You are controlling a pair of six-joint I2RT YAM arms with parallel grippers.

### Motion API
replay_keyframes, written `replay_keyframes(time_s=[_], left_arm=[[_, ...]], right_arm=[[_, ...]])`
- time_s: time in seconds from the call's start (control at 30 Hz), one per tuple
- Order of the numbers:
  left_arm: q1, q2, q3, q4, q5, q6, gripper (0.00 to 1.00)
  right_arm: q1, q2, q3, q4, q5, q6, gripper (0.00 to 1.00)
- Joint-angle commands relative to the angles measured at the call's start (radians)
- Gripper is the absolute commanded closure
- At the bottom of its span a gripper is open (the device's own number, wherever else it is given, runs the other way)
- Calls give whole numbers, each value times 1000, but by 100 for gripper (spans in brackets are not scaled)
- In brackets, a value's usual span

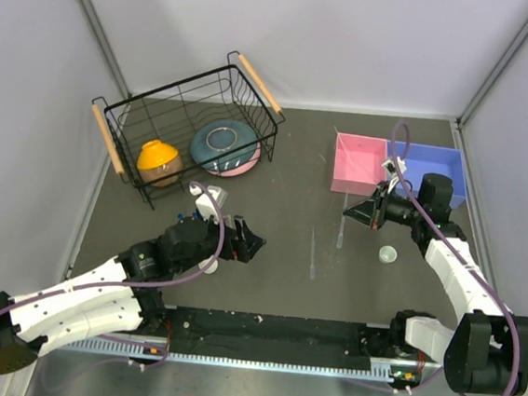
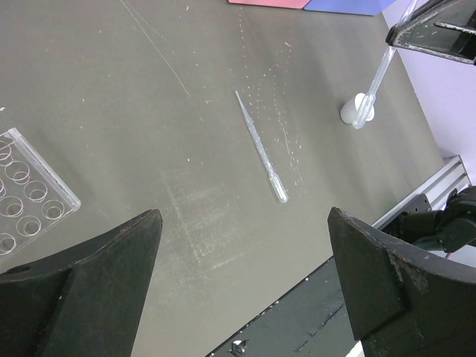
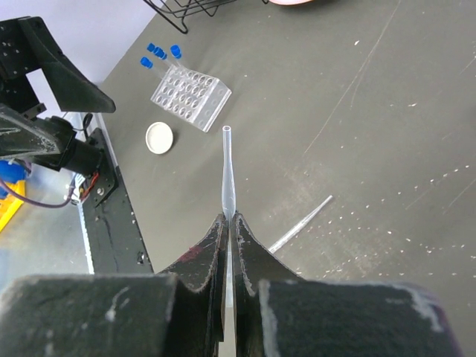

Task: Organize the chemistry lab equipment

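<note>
My right gripper (image 3: 230, 218) is shut on a thin clear rod (image 3: 227, 171) that sticks out past its tips. In the top view that right gripper (image 1: 349, 211) hovers at centre right with the rod (image 1: 340, 233) hanging from it. A small white cup (image 1: 388, 254) stands just to its right. Another clear rod (image 2: 260, 152) lies flat on the mat ahead of my open, empty left gripper (image 2: 244, 216). The clear tube rack (image 3: 191, 97) sits by the left arm, with blue-capped tubes (image 3: 160, 53) and a second white cup (image 3: 159, 137) next to it.
A black wire basket (image 1: 123, 110) at the back left holds an orange bowl (image 1: 159, 158) and a teal-pink bowl (image 1: 224, 145). A pink bin (image 1: 359, 162) and a blue bin (image 1: 431, 165) stand side by side at the back right. Walls close in on three sides.
</note>
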Motion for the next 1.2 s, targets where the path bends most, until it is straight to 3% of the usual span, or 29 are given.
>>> replay_keyframes(time_s=[0.0, 0.73, 1.17], left_arm=[[-1, -22, -13, 15, -8, -13, 1], [-3, -54, -21, -11, 3, -16, 1], [-3, -111, -34, -50, -9, -19, 1]], right_arm=[[-20, -20, 49, -7, -33, -68, 100], [-55, -11, 92, -111, 19, -198, 100], [-55, 107, 345, -260, 136, -293, 100]])
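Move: The pink box, towards which I am taking the pipette held in my right hand, is about 14 cm ahead, 4 cm to the right and 15 cm below that hand. Next to it, the blue box is some 14 cm ahead and 21 cm right. The white cup stands about 8 cm back and 13 cm right; the loose pipette lies 8 cm back and 5 cm left. From my left hand the pink box is roughly 22 cm ahead and 25 cm right. With my right fingers still shut on the pipette, I barely shift at first. Then I carry it forward towards the pink box, picking up speed, about 4 cm out while rising some 3 cm and easing 2 to 3 cm to the right. My wrist tips and rolls by about 10 degrees on the way. ##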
